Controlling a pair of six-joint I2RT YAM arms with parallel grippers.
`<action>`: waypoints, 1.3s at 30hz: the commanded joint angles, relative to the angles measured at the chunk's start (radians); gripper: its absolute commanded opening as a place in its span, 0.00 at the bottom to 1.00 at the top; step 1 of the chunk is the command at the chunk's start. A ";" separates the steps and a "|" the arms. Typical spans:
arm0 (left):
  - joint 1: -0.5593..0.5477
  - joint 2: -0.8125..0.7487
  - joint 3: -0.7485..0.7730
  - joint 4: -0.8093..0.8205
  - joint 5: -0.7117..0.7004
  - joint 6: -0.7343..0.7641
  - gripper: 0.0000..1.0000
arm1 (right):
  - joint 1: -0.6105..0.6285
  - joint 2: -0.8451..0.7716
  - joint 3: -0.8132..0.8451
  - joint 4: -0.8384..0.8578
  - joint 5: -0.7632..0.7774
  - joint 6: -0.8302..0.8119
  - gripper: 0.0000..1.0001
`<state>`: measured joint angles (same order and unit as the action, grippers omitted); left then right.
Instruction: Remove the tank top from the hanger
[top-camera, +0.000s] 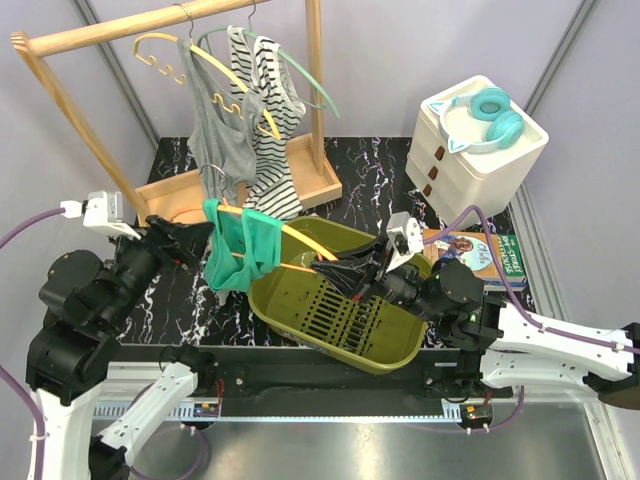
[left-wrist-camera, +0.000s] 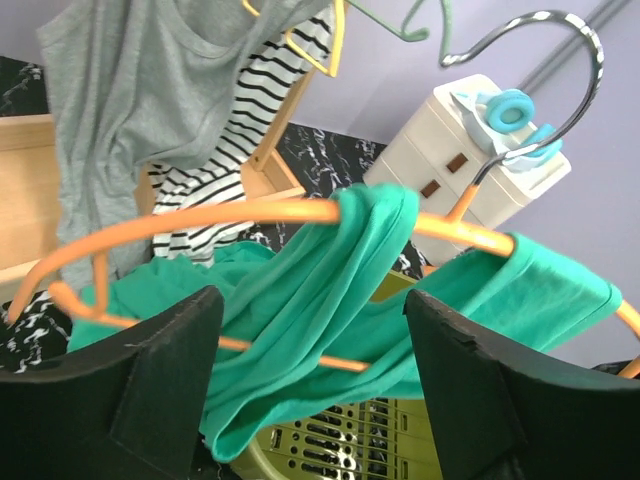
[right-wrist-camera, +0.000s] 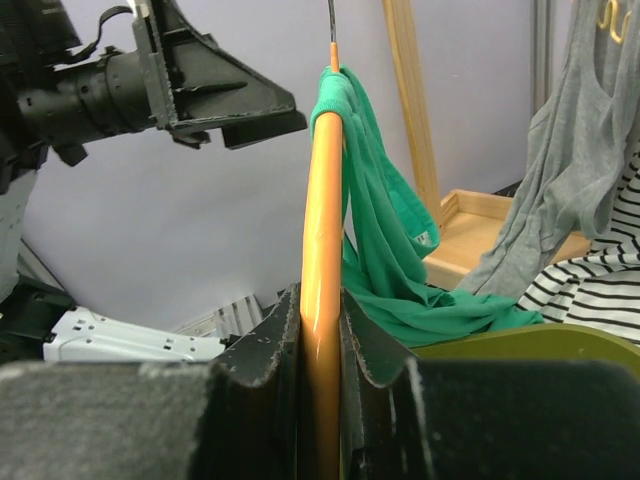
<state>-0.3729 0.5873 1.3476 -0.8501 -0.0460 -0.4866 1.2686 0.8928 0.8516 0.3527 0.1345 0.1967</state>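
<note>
A green tank top (top-camera: 238, 255) hangs bunched on an orange hanger (top-camera: 300, 240) held over the olive basket. My right gripper (top-camera: 338, 270) is shut on the hanger's arm; in the right wrist view the orange bar (right-wrist-camera: 322, 200) runs straight up between the pinching jaws (right-wrist-camera: 322, 300), with the green cloth (right-wrist-camera: 385, 250) draped off its far end. My left gripper (top-camera: 200, 240) is at the hanger's left end. Its jaws stand open, still short of the hanging green fabric (left-wrist-camera: 330, 290), with nothing between them. The metal hook (left-wrist-camera: 570, 60) points up to the left.
An olive slotted basket (top-camera: 330, 320) sits under the hanger. Behind it a wooden rack (top-camera: 100, 35) carries a grey top (top-camera: 215, 130) and a striped top (top-camera: 270, 120) on other hangers. A white drawer unit (top-camera: 470, 165) with teal headphones (top-camera: 490, 110) and a book (top-camera: 485, 258) are to the right.
</note>
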 joint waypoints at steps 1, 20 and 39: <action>-0.003 0.052 -0.025 0.101 0.130 -0.003 0.75 | 0.000 -0.043 0.017 0.083 -0.045 0.033 0.00; -0.003 0.037 -0.067 0.057 -0.073 0.066 0.00 | 0.000 -0.256 -0.140 0.019 -0.007 0.050 0.00; -0.003 0.060 -0.163 -0.009 -0.446 0.040 0.00 | 0.000 -0.537 -0.276 0.176 0.059 -0.005 0.00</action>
<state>-0.3767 0.6579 1.2320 -0.8738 -0.4484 -0.4191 1.2686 0.3351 0.5617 0.3122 0.1417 0.2188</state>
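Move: The green tank top's bunched middle hangs about 7 cm to the right of the open left gripper, some 3 cm ahead and 5 cm lower; its nearest cloth is closer still. The hanger's neck is about 6 cm ahead and 4 cm right, near hand height. The basket lies roughly 25 cm right, level fore and aft, 33 cm below. The tank top is some 15 cm left of the right hand and 6 cm ahead. Bring the left gripper right, down and a little forward, about 5 cm, and shut it to pinch the tank top's near cloth. Then pull that cloth about 9 cm left and slightly down, swinging the wrist counter-clockwise, while the right gripper keeps its grip on the hanger's end and draws it about 12 cm right and slightly back, its fingertips tipping up late. ##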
